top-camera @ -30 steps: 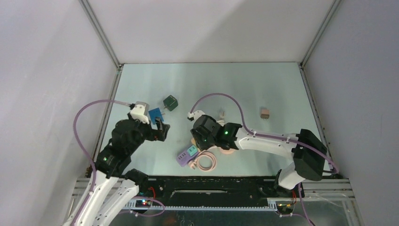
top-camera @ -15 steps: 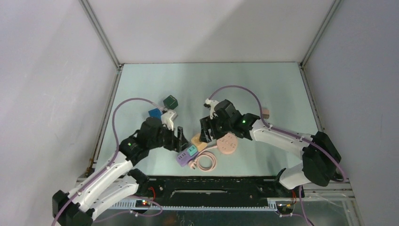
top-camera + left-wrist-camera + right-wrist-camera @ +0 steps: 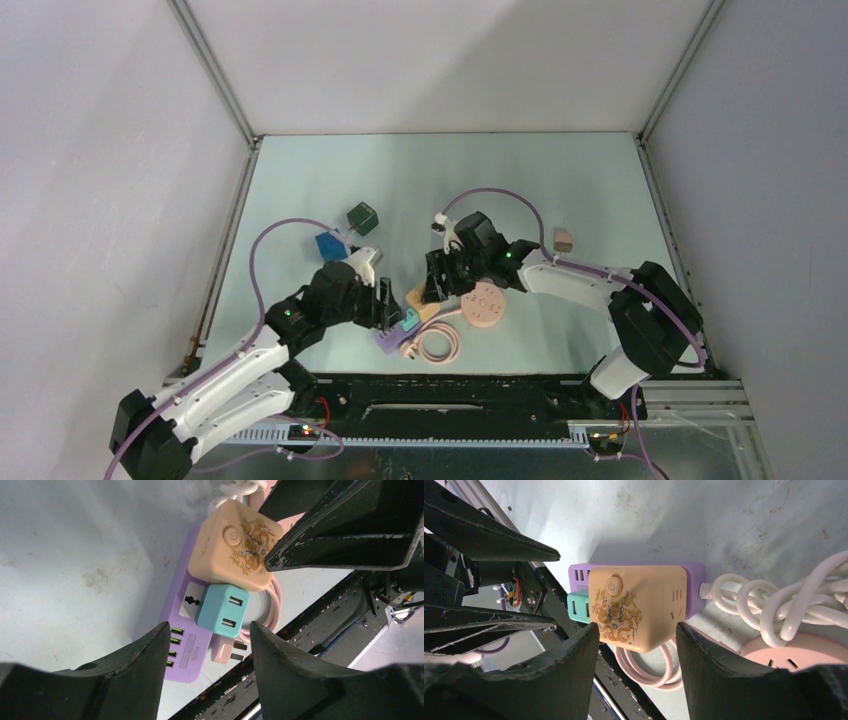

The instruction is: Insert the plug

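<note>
A beige cube plug (image 3: 636, 607) with a gold dragon print sits on the purple power strip (image 3: 182, 650), next to a teal USB adapter (image 3: 222, 610) plugged into the same strip. My right gripper (image 3: 638, 626) is open; its fingertips are at the beige plug's near edge. My left gripper (image 3: 209, 626) is open too and hovers over the teal adapter (image 3: 407, 321) and the strip's (image 3: 388, 340) near end, holding nothing. The two grippers (image 3: 385, 302) (image 3: 437, 280) face each other closely across the strip.
A pink coiled cable (image 3: 438, 345) with its pink plug (image 3: 225, 650) lies by the strip. A round pink socket (image 3: 485, 303) and white cord (image 3: 784, 610) lie right of it. A blue cube (image 3: 329, 245), dark green cube (image 3: 363, 218) and small pink adapter (image 3: 563, 240) lie farther back.
My left arm swung right from the blue cube to the strip, its jaws narrowing. My right gripper opened, let go of the beige plug and drew back a little.
</note>
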`<state>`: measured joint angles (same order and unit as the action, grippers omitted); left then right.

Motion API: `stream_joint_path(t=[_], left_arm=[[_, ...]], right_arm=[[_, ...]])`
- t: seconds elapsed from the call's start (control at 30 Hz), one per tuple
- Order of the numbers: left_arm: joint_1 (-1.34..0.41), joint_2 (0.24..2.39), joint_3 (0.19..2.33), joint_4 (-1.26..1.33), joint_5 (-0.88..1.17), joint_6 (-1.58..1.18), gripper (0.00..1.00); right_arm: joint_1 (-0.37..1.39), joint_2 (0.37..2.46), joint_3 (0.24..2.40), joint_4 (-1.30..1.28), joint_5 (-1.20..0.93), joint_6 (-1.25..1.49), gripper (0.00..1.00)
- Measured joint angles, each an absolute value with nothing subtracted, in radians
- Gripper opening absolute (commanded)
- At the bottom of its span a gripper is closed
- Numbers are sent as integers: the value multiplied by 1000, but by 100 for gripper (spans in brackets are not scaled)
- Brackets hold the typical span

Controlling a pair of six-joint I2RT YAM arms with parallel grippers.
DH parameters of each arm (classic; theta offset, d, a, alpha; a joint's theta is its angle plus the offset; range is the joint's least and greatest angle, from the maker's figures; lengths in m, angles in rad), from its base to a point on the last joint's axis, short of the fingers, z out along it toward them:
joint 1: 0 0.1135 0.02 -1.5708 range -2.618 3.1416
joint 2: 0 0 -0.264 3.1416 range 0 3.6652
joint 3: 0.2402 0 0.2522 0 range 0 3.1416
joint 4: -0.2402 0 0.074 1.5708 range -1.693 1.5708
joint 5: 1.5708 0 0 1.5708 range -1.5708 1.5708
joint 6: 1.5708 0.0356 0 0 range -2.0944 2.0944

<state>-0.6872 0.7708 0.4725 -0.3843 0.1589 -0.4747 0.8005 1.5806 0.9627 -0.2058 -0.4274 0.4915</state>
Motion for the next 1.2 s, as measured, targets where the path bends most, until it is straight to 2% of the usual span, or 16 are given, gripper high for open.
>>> stream_joint_path(t=[0.17, 0.37, 0.43, 0.57, 0.83, 1.0, 1.2], left_arm=[[-688, 819, 472, -327, 157, -474, 55], [-688, 887, 470, -264, 160, -474, 44], [-688, 902, 465, -242, 162, -474, 40], [-690, 916, 447, -201, 169, -482, 34], [-717, 918, 437, -172, 179, -491, 31], [-744, 915, 429, -161, 159, -502, 29], [-759, 893, 382, -107, 136, -546, 30]], right_arm=[[796, 1601, 963, -183, -435, 498, 49], [799, 1606, 963, -176, -438, 505, 43], [803, 1605, 965, -176, -430, 505, 37], [806, 1604, 963, -172, -421, 505, 35], [813, 1584, 934, -134, -395, 508, 26], [819, 1577, 928, -127, -377, 510, 15], [835, 1570, 926, -127, -336, 513, 7]])
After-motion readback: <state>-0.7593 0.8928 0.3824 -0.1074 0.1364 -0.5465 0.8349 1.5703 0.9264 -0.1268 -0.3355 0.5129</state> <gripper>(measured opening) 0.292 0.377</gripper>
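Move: The teal plug lies about 3 cm to the left hand's right, 1 cm ahead and some 4 cm below it. From that hand, the tan plug is about 4 cm ahead, 6 cm right and 3 cm lower; the loose pink plug is 4 cm back and 3 cm right, near the table. The right hand has the tan plug level ahead, about 2 cm to its left and 3 cm below. From it, the pink round socket is some 9 cm right, level ahead and 6 cm lower. Rightward and down, the left hand travels about 3 cm across and 2 cm lower, first edging forward, then drawing part of that back, while its half-open fingers close well in over the teal plug until the tips meet its face. The right hand all but stays, easing half a centimetre left as its fingers narrow and bear on the tan plug's patterned face. ##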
